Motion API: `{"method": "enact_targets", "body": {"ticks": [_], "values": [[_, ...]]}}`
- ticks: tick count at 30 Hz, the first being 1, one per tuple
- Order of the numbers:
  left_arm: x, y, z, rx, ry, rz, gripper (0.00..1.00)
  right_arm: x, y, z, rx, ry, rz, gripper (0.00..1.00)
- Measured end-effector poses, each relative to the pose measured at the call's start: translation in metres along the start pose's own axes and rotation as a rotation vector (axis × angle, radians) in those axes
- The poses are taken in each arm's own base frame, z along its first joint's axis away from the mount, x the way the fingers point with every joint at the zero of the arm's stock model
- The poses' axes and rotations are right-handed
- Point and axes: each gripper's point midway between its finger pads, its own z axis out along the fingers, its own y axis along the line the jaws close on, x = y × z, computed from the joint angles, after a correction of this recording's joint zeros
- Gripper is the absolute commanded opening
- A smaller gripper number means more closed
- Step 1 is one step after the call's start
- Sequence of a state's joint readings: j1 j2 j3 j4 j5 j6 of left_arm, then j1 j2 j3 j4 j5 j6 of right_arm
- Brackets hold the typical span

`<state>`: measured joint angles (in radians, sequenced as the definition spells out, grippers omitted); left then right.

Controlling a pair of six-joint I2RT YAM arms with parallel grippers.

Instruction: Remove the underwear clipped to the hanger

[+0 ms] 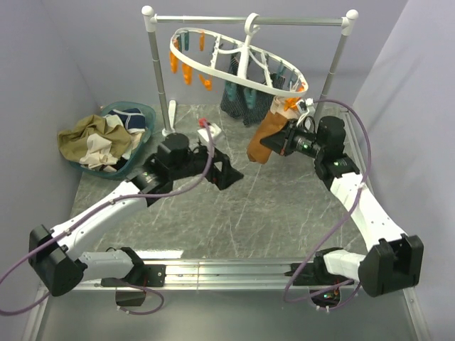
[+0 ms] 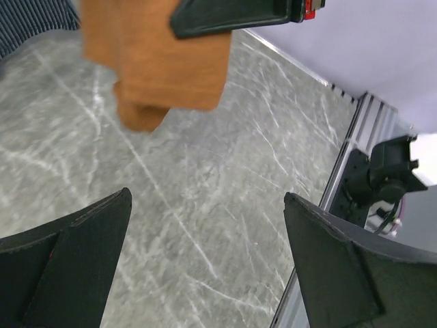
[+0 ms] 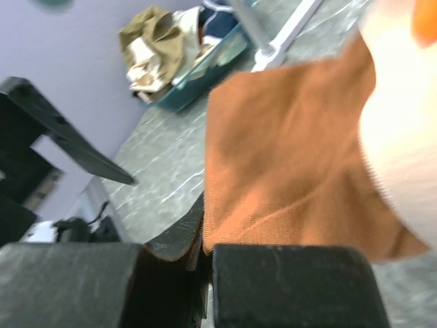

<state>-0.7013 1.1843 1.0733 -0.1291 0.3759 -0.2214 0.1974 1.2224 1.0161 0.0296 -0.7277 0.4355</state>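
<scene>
The white oval hanger (image 1: 213,67) hangs by its hook from a rail, with orange and teal clothespins on its rim. Dark striped underwear (image 1: 238,103) hangs under its middle. Tan-brown underwear (image 1: 264,135) hangs below the hanger's right end, its top at an orange clothespin (image 1: 290,105); I cannot tell whether it is still clipped. My right gripper (image 1: 274,142) is shut on its lower edge, as the right wrist view shows (image 3: 293,150). My left gripper (image 1: 231,174) is open and empty above the table, with the brown cloth (image 2: 164,61) ahead of it.
A teal basket (image 1: 144,114) at the back left holds a pile of removed underwear (image 1: 92,138). The silver-and-white rail stand (image 1: 158,71) stands at the back of the grey marbled table. Purple walls close in on both sides.
</scene>
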Motion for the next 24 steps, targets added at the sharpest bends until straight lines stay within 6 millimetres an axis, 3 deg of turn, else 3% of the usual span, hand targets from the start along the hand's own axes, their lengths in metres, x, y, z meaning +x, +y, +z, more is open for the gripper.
{"method": "enact_targets", "body": {"ticks": [6,11,19,24], "values": [[0.024,-0.030,0.030,0.026,0.057,0.070,0.99,0.022,0.021,-0.015,-0.027,0.036,0.066,0.00],[0.025,-0.044,0.051,0.032,0.055,0.107,0.99,0.031,0.034,-0.019,-0.054,0.065,0.099,0.00],[0.030,-0.051,0.086,-0.006,0.076,0.154,0.99,0.040,0.052,-0.022,-0.111,0.110,0.160,0.00],[0.039,-0.051,0.096,-0.037,0.094,0.172,1.00,0.037,0.066,-0.029,-0.153,0.112,0.183,0.00]]}}
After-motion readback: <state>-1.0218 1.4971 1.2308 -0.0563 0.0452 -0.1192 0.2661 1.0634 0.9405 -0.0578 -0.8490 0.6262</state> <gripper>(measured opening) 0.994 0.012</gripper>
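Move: The brown underwear, already pinched in the closed right fingers, has its middle about 11 cm ahead, 12 cm right and some 4 cm above the left hand. From the right hand, the open left gripper it is drawn towards lies roughly 10 cm back, 12 cm left and a little lower. The clipped cream waistband is about 8 cm ahead of the right hand, 5 cm right and 6 cm above; the striped garment hangs some 11 cm ahead and 7 cm left. Still pinching the brown underwear, the right hand drags it back towards the robot about 8 cm and slightly left, turning a little counter-clockwise. Meanwhile the left hand, jaws staying wide open, travels right some 10 cm and sinks about 4 cm, tipping its fingers slightly down, to bring them in close under the right gripper and the cloth; whether it touches can't be seen. ##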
